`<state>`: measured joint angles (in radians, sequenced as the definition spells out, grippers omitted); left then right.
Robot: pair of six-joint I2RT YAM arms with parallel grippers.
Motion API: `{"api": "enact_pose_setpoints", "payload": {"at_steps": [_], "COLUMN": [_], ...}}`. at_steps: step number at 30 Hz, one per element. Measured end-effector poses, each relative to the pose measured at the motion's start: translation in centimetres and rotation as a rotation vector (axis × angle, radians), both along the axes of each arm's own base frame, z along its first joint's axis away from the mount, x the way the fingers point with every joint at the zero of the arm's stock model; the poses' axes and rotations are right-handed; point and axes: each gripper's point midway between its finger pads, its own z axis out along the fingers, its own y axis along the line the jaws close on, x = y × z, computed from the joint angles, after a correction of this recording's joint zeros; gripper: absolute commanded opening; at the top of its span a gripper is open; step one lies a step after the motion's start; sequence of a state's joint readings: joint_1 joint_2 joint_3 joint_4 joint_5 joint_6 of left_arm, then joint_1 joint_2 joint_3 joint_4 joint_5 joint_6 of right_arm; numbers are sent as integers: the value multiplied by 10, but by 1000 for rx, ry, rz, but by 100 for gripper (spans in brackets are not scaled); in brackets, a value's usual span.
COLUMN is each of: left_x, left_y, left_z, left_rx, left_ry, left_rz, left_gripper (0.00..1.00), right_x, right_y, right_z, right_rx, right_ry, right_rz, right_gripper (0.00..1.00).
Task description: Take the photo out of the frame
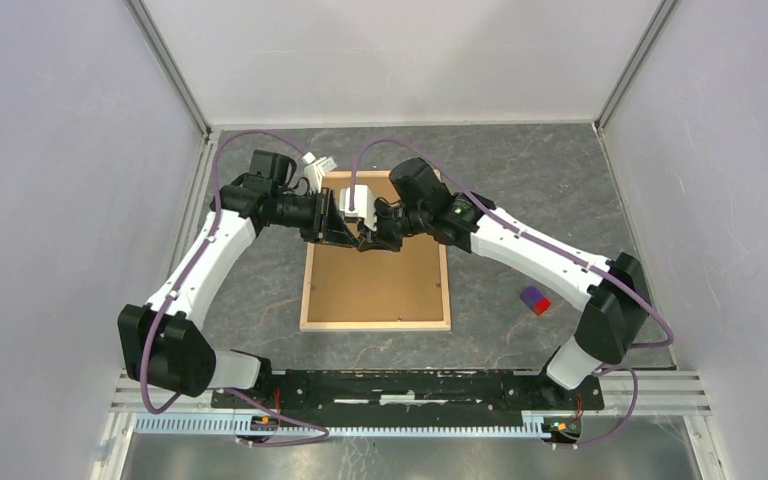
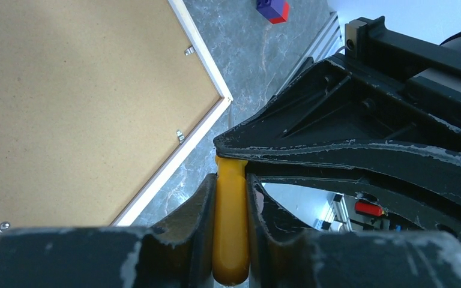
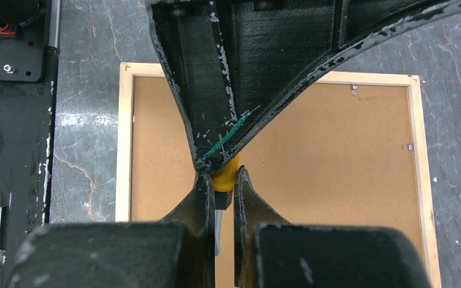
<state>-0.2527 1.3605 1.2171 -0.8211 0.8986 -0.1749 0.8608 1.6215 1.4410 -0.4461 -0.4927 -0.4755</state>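
The frame (image 1: 375, 325) lies face down on the table, its brown backing panel (image 1: 375, 285) up and small clips (image 3: 354, 90) along its edge. The photo is hidden under the backing. Both grippers meet above the frame's far half. My left gripper (image 2: 231, 180) is shut on the yellow handle (image 2: 230, 228) of a screwdriver. My right gripper (image 3: 223, 177) is shut on the same tool, where the yellow handle (image 3: 228, 179) meets its black collar, and the silver blade (image 3: 218, 228) runs back between the fingers. In the top view the left gripper (image 1: 350, 237) and the right gripper (image 1: 370, 241) nearly touch.
A small red-and-blue block (image 1: 534, 300) lies on the table right of the frame, also in the left wrist view as the block (image 2: 273, 9). Grey walls close the table on three sides. The black base rail (image 1: 410, 385) runs along the near edge.
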Motion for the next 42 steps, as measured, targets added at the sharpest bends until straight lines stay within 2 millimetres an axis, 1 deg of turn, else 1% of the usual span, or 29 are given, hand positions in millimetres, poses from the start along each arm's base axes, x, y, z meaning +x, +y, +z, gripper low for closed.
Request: {"api": "enact_pose_setpoints", "payload": {"at_steps": [1, 2, 3, 4, 5, 6, 8, 10, 12, 14, 16, 17, 21, 24, 29, 31, 34, 38, 42], "left_x": [0, -1, 0, 0, 2, 4, 7, 12, 14, 10, 2, -1, -17, -25, -34, -36, -37, -37, -40], "left_y": [0, 0, 0, 1, 2, 4, 12, 24, 37, 52, 62, 68, 90, 105, 123, 128, 131, 128, 128], "left_z": [-1, -2, -3, -3, -3, -4, -7, -13, -19, -27, -30, -31, -32, -39, -58, -64, -71, -77, -87], "left_rx": [-1, -3, -2, -3, -3, 2, 29, 84, 155, 242, 303, 337, 456, 534, 642, 678, 717, 756, 797], "left_ry": [1, 5, 8, 12, 10, 8, 11, 0, -35, -77, -113, -141, -225, -252, -258, -264, -273, -288, -286], "left_rz": [4, 6, 9, 15, 22, 32, 61, 90, 99, 84, 58, 47, 3, -35, -111, -142, -180, -239, -287], "left_gripper": [2, 2, 2, 2, 2, 2, 2, 2, 2, 2, 2, 2, 2, 2, 2, 2, 2, 2, 2], "right_x": [-1, -1, -1, -1, -1, 0, 2, 2, 4, 6, 4, 1, -23, -41, -59, -63, -62, -53, -33], "right_y": [0, 0, 0, 0, 0, 0, -3, -10, -25, -46, -66, -72, -95, -107, -114, -114, -112, -112, -124], "right_z": [-1, -2, -3, -3, -4, -4, -7, -15, -29, -47, -65, -72, -101, -119, -139, -143, -144, -150, -151], "right_rx": [-1, -2, -2, -1, 0, 0, -4, -17, -44, -81, -120, -136, -192, -221, -251, -257, -259, -269, -254], "right_ry": [1, 1, 2, 7, 9, 5, 6, 17, 40, 66, 86, 95, 129, 153, 174, 174, 167, 202, 256], "right_rz": [1, 1, 1, -3, -5, -5, -13, -16, -33, -62, -88, -94, -74, -57, -29, -18, -7, -17, -104], "right_gripper": [8, 22, 39, 51, 58, 62, 66, 67, 68, 68, 69, 69, 69, 69, 70, 70, 69, 69, 69]}}
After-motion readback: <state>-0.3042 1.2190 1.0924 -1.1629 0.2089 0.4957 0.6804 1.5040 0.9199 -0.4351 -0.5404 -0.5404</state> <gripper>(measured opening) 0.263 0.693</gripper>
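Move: Both hands grip the screwdriver above the frame back. From the left hand, the left-edge clip lies about 10 cm left, 2 cm back and 22 cm below; the frame's near-left corner is some 9 cm nearer than that clip and 2 cm farther left. From the right hand, the right-edge clip is roughly 15 cm right, 3 cm back and 21 cm down, while the near-edge clip lies about 7 cm right and 11 cm back, equally low. The right fingers open and let go of the screwdriver, leaving it pinched in the left hand. The left hand carries it left about 13 cm, sinking 8 cm and drawing back a little towards the left-edge clip, tipping some 50 degrees until fingers point nearly straight down. The right hand drops 15 cm and goes right 12 cm towards the right-edge clip, back, then slightly forward, fingers still wide. ##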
